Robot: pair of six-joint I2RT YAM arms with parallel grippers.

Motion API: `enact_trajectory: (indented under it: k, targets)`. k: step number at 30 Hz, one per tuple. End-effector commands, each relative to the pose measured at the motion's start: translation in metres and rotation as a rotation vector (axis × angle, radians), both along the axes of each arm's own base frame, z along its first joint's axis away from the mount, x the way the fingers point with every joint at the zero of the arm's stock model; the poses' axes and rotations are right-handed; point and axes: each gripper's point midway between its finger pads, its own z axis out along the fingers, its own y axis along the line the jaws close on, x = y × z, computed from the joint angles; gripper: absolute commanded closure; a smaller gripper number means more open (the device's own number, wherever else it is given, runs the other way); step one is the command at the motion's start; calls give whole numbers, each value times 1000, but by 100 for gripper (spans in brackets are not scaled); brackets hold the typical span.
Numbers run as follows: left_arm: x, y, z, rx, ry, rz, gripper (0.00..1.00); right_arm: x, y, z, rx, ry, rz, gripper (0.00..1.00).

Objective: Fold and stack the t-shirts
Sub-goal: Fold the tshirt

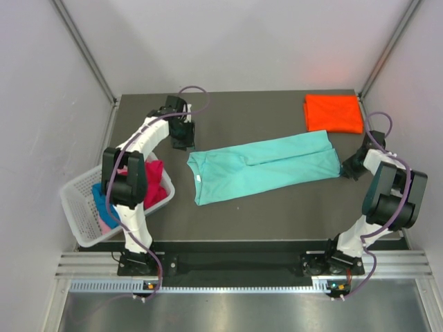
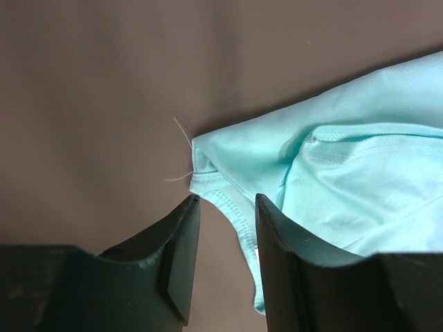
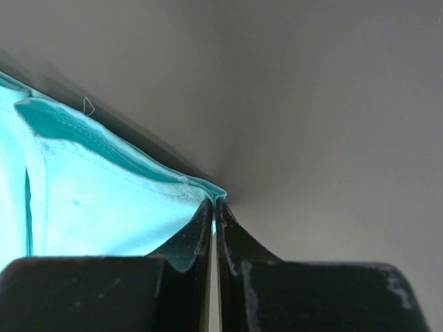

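Note:
A teal t-shirt [image 1: 263, 166], folded lengthwise into a long band, lies across the middle of the dark table. At the band's right end my right gripper [image 1: 344, 168] is shut on a corner; in the right wrist view the teal cloth [image 3: 104, 200] is pinched at the closed tips of this gripper [image 3: 214, 202]. My left gripper [image 1: 183, 142] stands open at the band's far left corner. The left wrist view shows that gripper [image 2: 225, 200] with the teal hem [image 2: 239, 218] running into the gap between its fingers. A folded orange t-shirt [image 1: 333, 113] rests at the back right.
A white lattice basket [image 1: 79, 204] stands at the table's left edge beside the left arm, holding magenta [image 1: 156, 181], blue [image 1: 102, 200] and pink cloth. Grey walls close in the table on three sides.

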Motion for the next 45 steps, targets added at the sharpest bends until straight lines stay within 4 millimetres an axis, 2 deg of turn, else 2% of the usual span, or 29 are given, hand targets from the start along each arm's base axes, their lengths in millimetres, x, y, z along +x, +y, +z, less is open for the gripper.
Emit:
enact_trajectory:
  k: [1, 6, 7, 10, 16, 21, 25, 26, 28, 29, 31, 37, 40, 42, 43, 45]
  targets:
    - [11, -3, -9, -43, -2, -50, 57, 4, -8, 2, -36, -29, -12, 100]
    - [13, -1, -28, -29, 54, -69, 57, 7, -8, 10, -43, -49, -4, 99]
    - [14, -2, -29, -29, 58, -73, 57, 7, -8, 12, -41, -48, -4, 91]
    - [15, -3, -36, -31, 80, -83, 57, 10, -7, 18, -34, -56, 10, 79]
    - [20, 0, -47, 0, 88, -78, 57, 17, 1, 35, -3, -115, 42, 68]
    - [22, 3, -60, 17, 111, -65, 58, 19, 6, 52, 3, -162, 57, 66]
    - [24, 9, -66, 49, 116, -52, 67, 20, 8, 64, 2, -194, 65, 65]
    - [26, 8, -67, 51, 114, -54, 78, 21, 10, 69, 8, -213, 69, 65]
    - [28, 9, -69, 56, 111, -54, 89, 22, 13, 76, 15, -240, 75, 65]
    - [32, 10, -69, 68, 106, -50, 100, 23, 16, 83, 24, -267, 82, 65]
    - [37, 12, -69, 75, 101, -40, 100, 23, 22, 93, 38, -309, 92, 64]
    - [73, 11, -58, 79, 12, 37, 100, 25, 29, 119, 38, -390, 106, 64]
    - [102, 9, -41, 76, -77, 78, 100, 29, 29, 134, 30, -426, 116, 64]
    - [113, 8, -40, 66, -108, 94, 100, 30, 29, 142, 22, -444, 118, 63]
    - [125, 5, -32, 52, -153, 98, 100, 30, 30, 147, 20, -459, 121, 63]
    - [137, 10, -31, 80, -193, 129, 100, 32, 31, 156, 16, -489, 130, 63]
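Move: The t-shirt's far left corner lies about 2 cm ahead of the left hand, roughly straight under it otherwise, some 7 cm below; from that hand the laundry basket's middle is about 18 cm back and 28 cm left. The right hand is already shut on the shirt's near right corner. From the right hand, the shirt's far right corner is about 20 cm ahead and 4 cm left, and the folded orange shirt about 28 cm ahead, nearly straight out. The left fingers pinch the shirt's far left corner after sinking about 6 cm onto it, then drag it some 7 cm forward, low along the table. The right fingers keep their pinch briefly, open to let go of the near right corner, and rise about 11 cm, easing left and tilting some 20 degrees so the tips point further out. ##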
